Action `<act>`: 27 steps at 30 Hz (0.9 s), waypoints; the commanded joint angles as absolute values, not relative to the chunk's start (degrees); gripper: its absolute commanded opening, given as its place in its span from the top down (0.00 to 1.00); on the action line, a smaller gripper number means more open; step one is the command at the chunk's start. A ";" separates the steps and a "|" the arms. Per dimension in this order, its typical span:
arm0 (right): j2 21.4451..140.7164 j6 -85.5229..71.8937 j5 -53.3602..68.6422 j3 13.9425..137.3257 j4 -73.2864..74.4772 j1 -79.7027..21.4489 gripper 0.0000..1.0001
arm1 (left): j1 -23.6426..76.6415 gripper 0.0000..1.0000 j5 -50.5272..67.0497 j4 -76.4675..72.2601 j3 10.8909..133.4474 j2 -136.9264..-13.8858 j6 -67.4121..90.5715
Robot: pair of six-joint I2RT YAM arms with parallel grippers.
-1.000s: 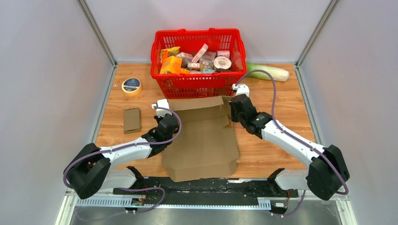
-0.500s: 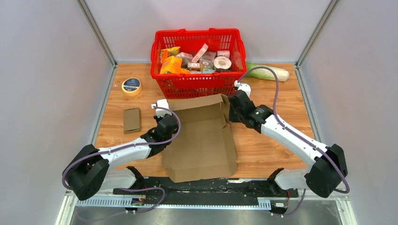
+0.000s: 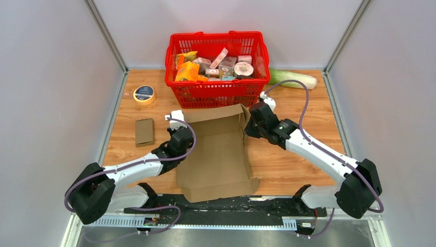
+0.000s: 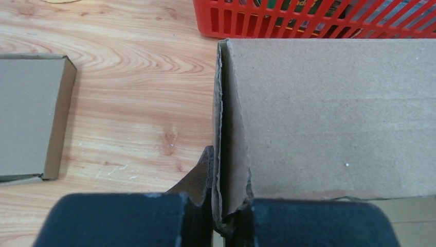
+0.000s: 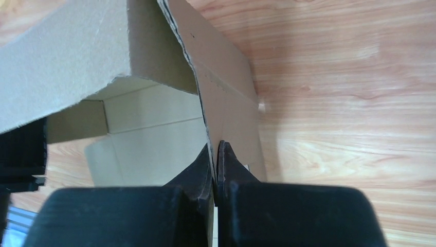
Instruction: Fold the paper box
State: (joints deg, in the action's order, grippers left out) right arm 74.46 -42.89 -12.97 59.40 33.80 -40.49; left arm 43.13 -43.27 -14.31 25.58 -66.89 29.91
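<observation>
The brown cardboard box (image 3: 218, 154) lies in the middle of the table with its far flap and both side walls raised. My left gripper (image 3: 181, 135) is shut on the box's left wall; in the left wrist view the wall's edge (image 4: 224, 139) stands between the fingertips. My right gripper (image 3: 252, 126) is shut on the right wall; in the right wrist view the thin wall (image 5: 226, 113) runs up from between the closed fingertips, with the box's inside (image 5: 149, 139) to its left.
A red basket (image 3: 217, 95) full of groceries stands just behind the box. A tape roll (image 3: 144, 94) and a small flat cardboard piece (image 3: 144, 131) lie at the left. A long green vegetable (image 3: 294, 78) lies at the back right.
My right gripper has moved left and pushed the standing right wall slightly inward. The box has narrowed. My left gripper has stayed nearly in place, still holding the left wall.
</observation>
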 commanded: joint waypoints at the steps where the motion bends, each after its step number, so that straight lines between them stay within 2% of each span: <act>1: 73.39 -58.00 -7.29 55.38 21.37 -41.39 1.00 | 43.68 1.00 -38.50 -9.67 23.64 -66.10 32.17; 7: 75.06 -67.75 -9.57 52.04 15.30 -44.03 1.00 | 43.68 1.00 -37.62 -10.55 23.73 -66.71 32.61; 13: 74.18 -81.44 -16.96 46.68 10.03 -47.81 1.00 | 43.68 1.00 -37.18 -10.90 23.47 -67.06 32.87; 21: 74.53 -83.86 -23.02 46.23 5.98 -48.61 0.98 | 43.68 1.00 -37.44 -10.55 22.59 -66.18 32.96; 25: 74.09 -67.28 -24.52 50.61 11.40 -48.69 0.73 | 43.68 1.00 -37.44 -9.85 22.68 -65.57 32.78; 26: 73.74 -63.84 -24.87 50.89 13.95 -48.95 0.56 | 43.77 1.00 -37.44 -9.50 22.59 -65.31 32.78; 27: 73.22 -57.54 -24.79 50.19 14.93 -48.96 0.49 | 43.68 1.00 -37.62 -9.32 22.24 -64.78 32.70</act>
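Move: The right hand has the top edge of the box's right wall pinched; the middle of the box floor lies about 9 cm to its left, 5 cm back and some 13 cm below. The box's upper far-right corner is roughly 8 cm straight ahead and 2 cm lower, with the red basket's middle about 20 cm ahead and 8 cm left, 6 cm lower. From the left hand, the middle of the box floor is some 10 cm right, 7 cm back and 9 cm down. Leftward, in over the box, the right hand carries the pinched top edge of the right wall about 5 cm, sinking slightly, while the wrist rolls its left side up and swings clockwise, ending some 30 degrees round. There the fingers open and release the cardboard, still straddling it, as the left hand keeps its pinch on the far-left corner and barely moves. ##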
